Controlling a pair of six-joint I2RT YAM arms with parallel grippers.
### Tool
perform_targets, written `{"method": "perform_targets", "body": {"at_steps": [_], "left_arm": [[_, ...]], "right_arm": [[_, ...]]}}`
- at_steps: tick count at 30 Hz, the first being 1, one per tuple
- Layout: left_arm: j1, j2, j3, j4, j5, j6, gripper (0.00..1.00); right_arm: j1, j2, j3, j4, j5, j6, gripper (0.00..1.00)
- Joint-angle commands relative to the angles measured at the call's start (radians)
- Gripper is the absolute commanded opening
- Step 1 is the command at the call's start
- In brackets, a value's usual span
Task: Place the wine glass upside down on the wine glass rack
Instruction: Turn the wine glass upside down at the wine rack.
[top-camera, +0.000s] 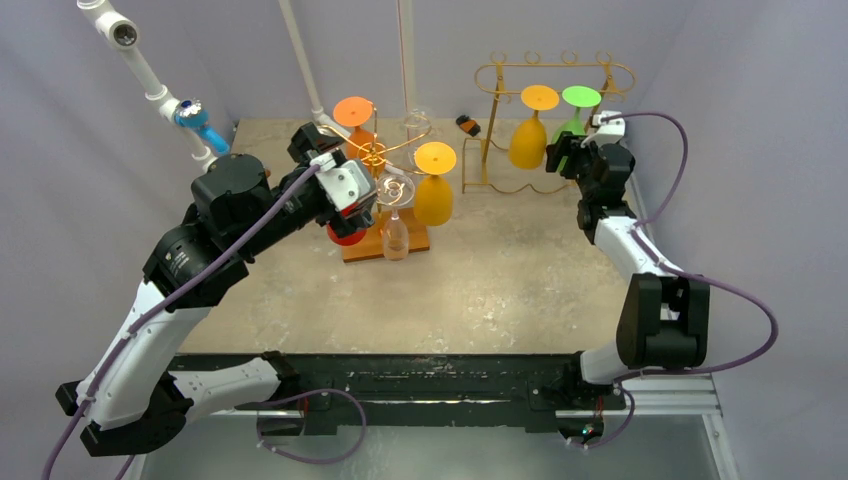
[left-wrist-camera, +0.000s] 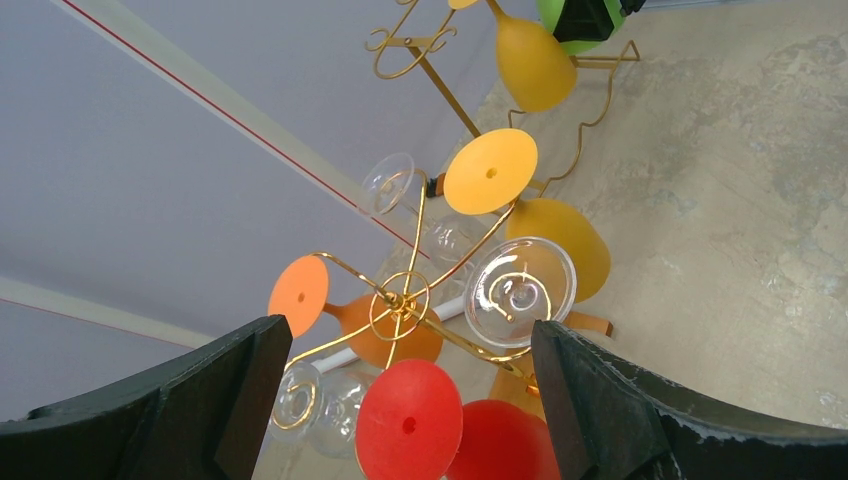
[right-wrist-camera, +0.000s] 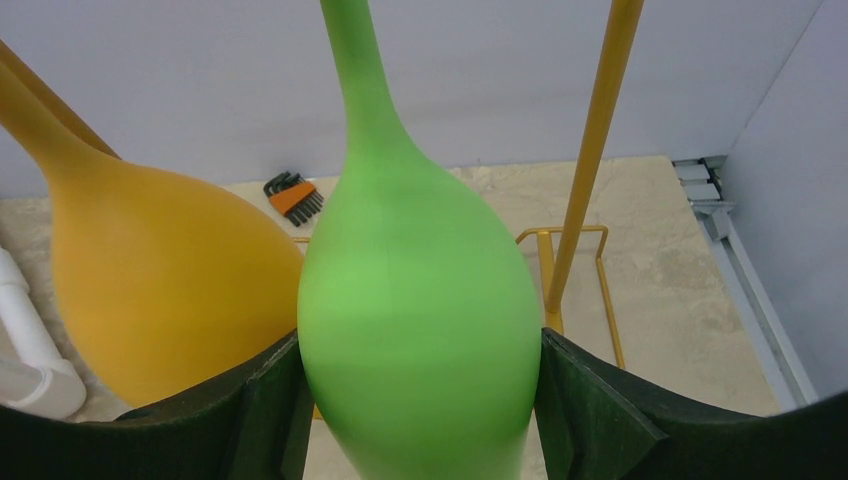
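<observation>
A green wine glass (top-camera: 575, 110) (right-wrist-camera: 420, 330) hangs upside down, its foot up at the top bar of the gold wine glass rack (top-camera: 555, 66) at the back right. My right gripper (top-camera: 566, 150) (right-wrist-camera: 418, 350) is shut on its bowl, one pad pressing each side. Beside it on the same rack hangs a yellow glass (top-camera: 528, 140) (right-wrist-camera: 150, 290). My left gripper (top-camera: 362, 200) (left-wrist-camera: 405, 335) is open above a gold spiral rack (top-camera: 385, 155) (left-wrist-camera: 400, 298), holding nothing. A red glass (left-wrist-camera: 408, 420) hangs below its fingers.
The spiral rack on a wooden base (top-camera: 360, 250) also carries an orange glass (top-camera: 353, 112), a yellow one (top-camera: 435, 185) and clear ones (top-camera: 397, 235). A hex key set (top-camera: 470, 125) lies by the back wall. A white pipe (top-camera: 150, 80) slants at the back left.
</observation>
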Motion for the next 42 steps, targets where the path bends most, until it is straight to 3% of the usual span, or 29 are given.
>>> {"method": "perform_targets", "body": {"at_steps": [1,8,12,13,15,16,28,42], "left_arm": [[0.004,-0.013,-0.007,0.013,-0.043,0.004,1.0],[0.004,-0.015,-0.014,0.014,-0.042,0.005,1.0],[0.004,-0.016,-0.016,0.015,-0.041,0.006,1.0],[0.004,-0.016,-0.016,0.016,-0.04,0.007,1.0],[0.003,-0.015,-0.015,0.016,-0.04,0.007,1.0],[0.003,-0.015,-0.015,0.016,-0.04,0.008,1.0],[0.004,-0.013,-0.016,0.002,-0.023,-0.006,1.0],[0.003,-0.004,-0.024,-0.056,-0.017,-0.069,1.0]], "right_arm": [[-0.002,0.018,0.038,0.015,-0.014,-0.015,0.42],[-0.002,0.034,0.046,0.027,-0.014,-0.01,0.46],[-0.002,0.06,0.064,0.021,-0.009,0.001,0.54],[-0.002,0.067,0.07,0.016,-0.008,0.002,0.63],[-0.002,0.079,0.079,0.005,-0.008,0.005,0.96],[-0.002,0.083,0.08,0.004,-0.009,0.007,0.99],[-0.002,-0.017,0.037,-0.004,0.029,0.044,0.99],[-0.002,-0.372,-0.182,-0.067,0.056,0.152,0.99]]}}
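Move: The right hand holds the upside-down green wine glass by its bowl; the slot in the wine glass rack lies about 12 cm above the hand and 3 cm ahead, level sideways. The yellow glass hangs about 8 cm to this hand's left, level ahead and in height; the rack leg stands some 6 cm right and 4 cm ahead. From the left hand the slot is roughly 22 cm ahead, 42 cm right and 10 cm below. Right hand lowers the green glass about 1 cm onto the rack's rail, opens, then backs off 7 cm, rising. ##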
